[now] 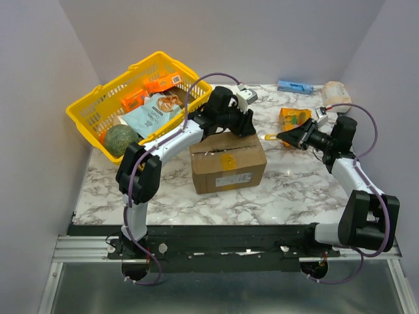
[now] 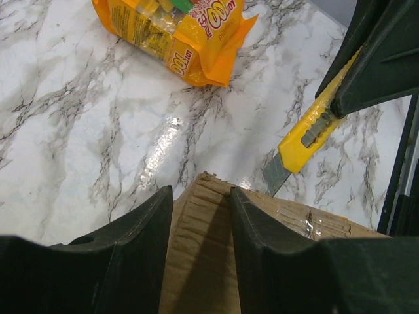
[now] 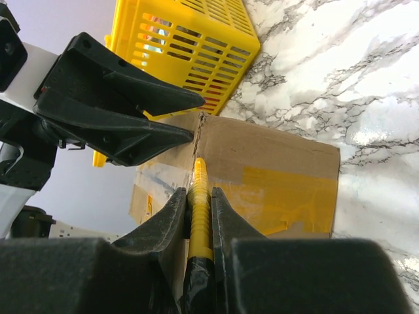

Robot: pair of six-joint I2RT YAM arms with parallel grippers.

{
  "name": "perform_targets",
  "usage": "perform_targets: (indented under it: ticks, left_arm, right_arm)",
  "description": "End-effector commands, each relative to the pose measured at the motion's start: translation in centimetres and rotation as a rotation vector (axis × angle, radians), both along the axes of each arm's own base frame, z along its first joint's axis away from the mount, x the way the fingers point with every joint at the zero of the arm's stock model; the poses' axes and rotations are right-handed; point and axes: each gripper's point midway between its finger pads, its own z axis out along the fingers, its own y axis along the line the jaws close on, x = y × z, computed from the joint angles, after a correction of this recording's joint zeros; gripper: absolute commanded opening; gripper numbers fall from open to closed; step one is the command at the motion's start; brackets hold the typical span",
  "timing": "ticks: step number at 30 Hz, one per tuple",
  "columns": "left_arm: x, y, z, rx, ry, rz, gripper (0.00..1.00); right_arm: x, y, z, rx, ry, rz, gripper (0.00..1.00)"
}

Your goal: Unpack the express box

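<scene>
The express box [image 1: 228,163], a brown carton with a yellow sticker on top, stands mid-table and also shows in the right wrist view [image 3: 275,163]. My left gripper [image 1: 243,124] hangs over its far right top corner. The jaws are open and straddle that cardboard corner [image 2: 196,248], and the gripper [image 2: 201,191] has one finger lying against it. My right gripper [image 1: 288,136] is shut on a yellow utility knife [image 3: 200,196]. Its bare blade [image 2: 275,173] points at the same corner from the right, a little short of the cardboard.
A yellow plastic basket [image 1: 88,103] at the back left holds snack packets, with a green melon [image 1: 120,139] inside it. An orange snack bag [image 1: 292,118] lies behind the right gripper. A blue packet [image 1: 294,86] and a beige roll [image 1: 336,95] sit by the back wall.
</scene>
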Motion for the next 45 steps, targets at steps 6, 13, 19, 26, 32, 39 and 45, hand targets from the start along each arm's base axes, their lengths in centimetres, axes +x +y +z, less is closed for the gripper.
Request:
perform_targets:
  ticks: [6, 13, 19, 26, 32, 39, 45]
  left_arm:
    - [0.6, 0.6, -4.5, 0.085, 0.052, 0.047, 0.27]
    - [0.5, 0.6, -4.8, 0.087, 0.058, 0.041, 0.06]
    - [0.4, 0.8, -5.2, 0.096, 0.059, 0.044, 0.0]
    - [0.8, 1.1, -5.6, 0.109, 0.048, 0.062, 0.0]
    - [1.1, 1.3, -5.7, 0.122, 0.032, 0.081, 0.0]
    - [1.5, 1.5, -5.2, 0.126, 0.002, 0.096, 0.0]
    - [3.3, 2.0, 2.6, 0.065, -0.182, 0.13, 0.0]
  right_arm:
    - [-1.8, 0.6, 0.2, -0.019, 0.026, 0.061, 0.01]
    - [-2.0, 0.7, -0.1, -0.029, 0.032, 0.067, 0.0]
    - [-2.5, 0.7, -0.1, -0.033, 0.046, 0.075, 0.0]
    - [-3.4, 0.8, -0.4, -0.053, 0.069, 0.081, 0.0]
    - [-4.6, 0.8, -0.5, -0.075, 0.085, 0.099, 0.0]
    - [-5.3, 0.6, 0.0, -0.101, 0.074, 0.099, 0.0]
    - [-4.7, 0.3, -0.1, -0.118, 0.068, 0.091, 0.0]
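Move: The left hand, half open, straddles the box's far right corner; the box's middle lies about 9 cm left of it, 7 cm back and 9 cm below. An orange snack bag lies some 20 cm to that hand's right and 13 cm ahead, the yellow basket about 44 cm left and 10 cm ahead. From the right hand, which holds the cutter, the box's middle is about 21 cm left, 4 cm back and 9 cm below. Closing nearly in place, the left fingers go from half open to fully shut and end off the box corner; the hand then sinks about 4 cm and edges forward. Late on, the right hand draws back about 4.5 cm alongside the box's right end, turning slightly, keeping its grip on the cutter with the blade at that end's top edge. ##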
